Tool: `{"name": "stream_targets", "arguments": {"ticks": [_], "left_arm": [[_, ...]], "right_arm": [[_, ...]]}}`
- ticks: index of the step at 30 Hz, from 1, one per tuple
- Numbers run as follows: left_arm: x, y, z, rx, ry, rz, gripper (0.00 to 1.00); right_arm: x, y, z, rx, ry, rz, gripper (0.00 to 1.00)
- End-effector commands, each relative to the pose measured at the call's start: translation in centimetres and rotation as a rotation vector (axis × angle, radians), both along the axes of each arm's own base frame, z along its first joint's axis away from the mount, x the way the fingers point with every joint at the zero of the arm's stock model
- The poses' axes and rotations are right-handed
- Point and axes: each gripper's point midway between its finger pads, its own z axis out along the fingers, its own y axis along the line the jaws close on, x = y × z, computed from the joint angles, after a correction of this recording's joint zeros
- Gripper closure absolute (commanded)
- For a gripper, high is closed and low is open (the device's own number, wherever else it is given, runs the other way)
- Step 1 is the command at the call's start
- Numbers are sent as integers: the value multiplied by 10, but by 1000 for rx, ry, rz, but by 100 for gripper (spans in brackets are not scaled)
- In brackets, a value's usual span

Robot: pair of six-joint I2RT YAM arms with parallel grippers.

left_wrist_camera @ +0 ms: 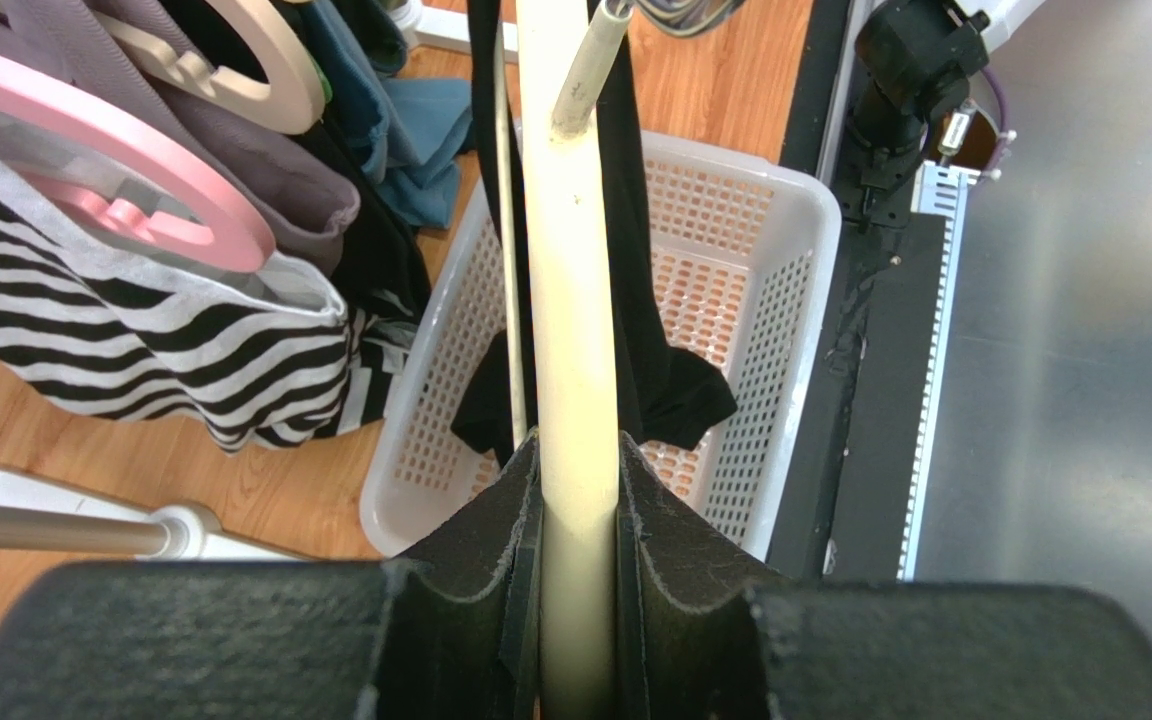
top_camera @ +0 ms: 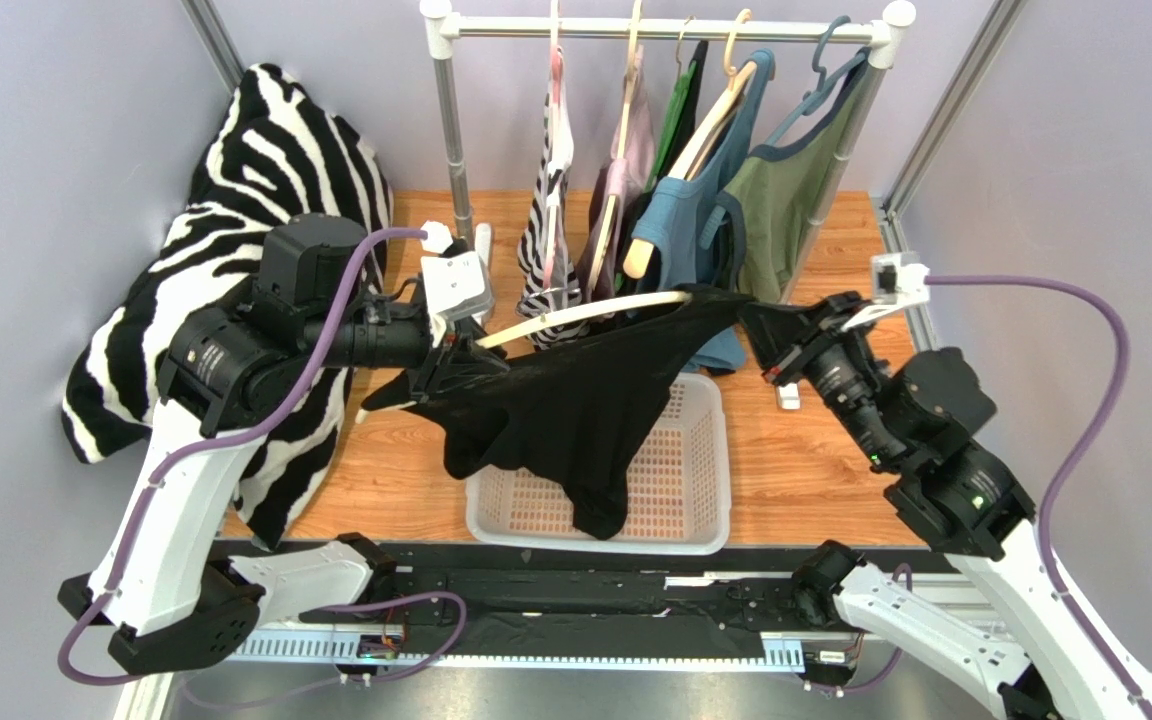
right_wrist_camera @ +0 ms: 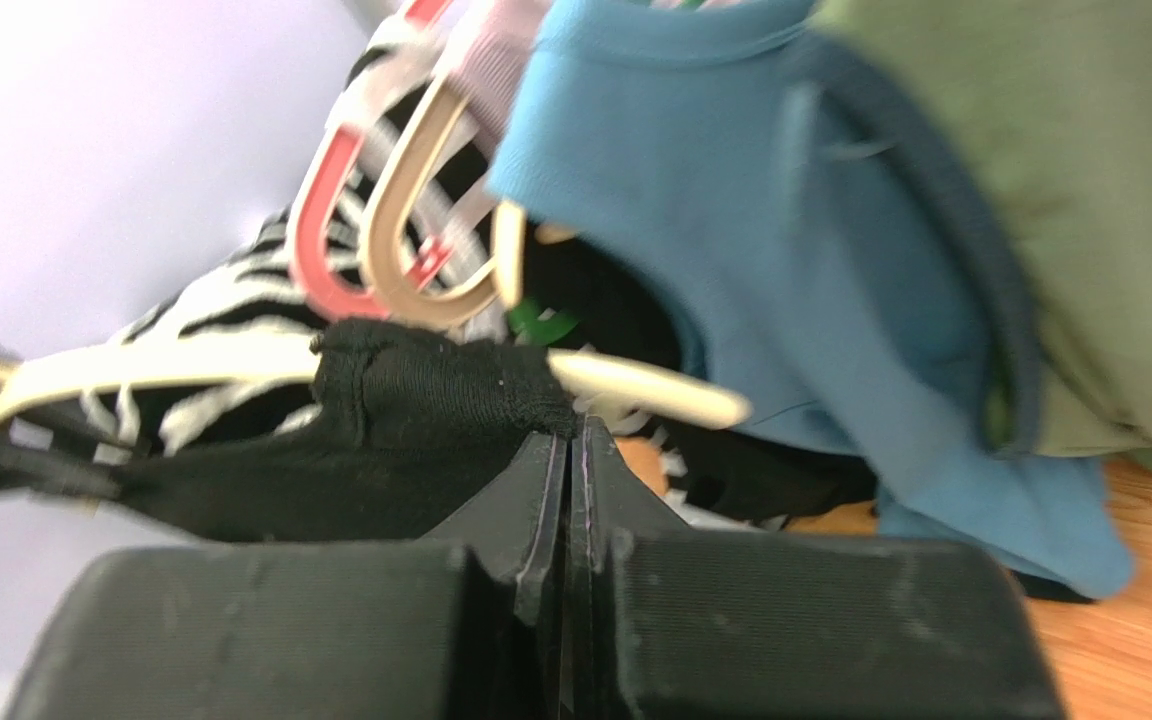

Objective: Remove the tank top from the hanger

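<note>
A black tank top [top_camera: 582,405] hangs on a cream hanger [top_camera: 582,315] held level above the white basket [top_camera: 695,480]. My left gripper [top_camera: 455,338] is shut on the hanger near its middle; in the left wrist view the cream bar [left_wrist_camera: 575,300] runs straight out from between the fingers [left_wrist_camera: 579,465], with black cloth [left_wrist_camera: 672,390] drooping into the basket [left_wrist_camera: 778,210]. My right gripper [top_camera: 760,320] sits at the hanger's right end, with its jaws pressed together on the edge of the black shoulder fabric [right_wrist_camera: 417,390]. The hanger tip [right_wrist_camera: 657,390] pokes out just short of the right gripper [right_wrist_camera: 570,435].
A clothes rack [top_camera: 657,26] stands at the back with several garments on hangers, among them a blue top [top_camera: 687,225] and a green one [top_camera: 793,195], close behind the right gripper. A zebra-striped cloth [top_camera: 267,195] lies heaped at the left, behind the left arm.
</note>
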Motion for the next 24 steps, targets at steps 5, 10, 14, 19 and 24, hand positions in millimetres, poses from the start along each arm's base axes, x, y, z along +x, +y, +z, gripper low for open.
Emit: {"name": "stream_targets", "arguments": {"ticks": [5,10,14,19,24], "left_arm": [[-15,15,7,-3,-96,-11,100],[-20,17,23,-34,-131,-14,100],[-28,18,45,-81,-168,-29,100],[-31,16,58,-109,-191,-47,100],[-24,9,53,-103,-163,-57,100]], "right_arm": [[18,-58,14,82,22,-298,100],[31,-69,-16,25,135,-396,100],[35,-80,-34,-3,191,-450,100],[33,-71,-43,-20,206,-391,100],[24,-40,-35,-39,149,-200,100]]}}
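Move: The right hand already pinches the tank top's right shoulder; the hanger's right end, still inside it, lies about 3 cm ahead and level in height. The blue top hangs some 14 cm ahead, 3 cm to this hand's left and 10 cm lower; the basket's middle is about 3 cm back, 13 cm left and 36 cm below. For the left hand, which holds the hanger, that end is roughly 7 cm ahead and 23 cm right. Rightward and a little forward, the right hand draws the pinched shoulder about 5 cm away from the left hand, dipping some 4 cm and turning clockwise about 15 degrees as it tips down. The left hand keeps its grip on the hanger, easing back and left, then lifting it about 4 cm against the pull; both grippers stay closed. ##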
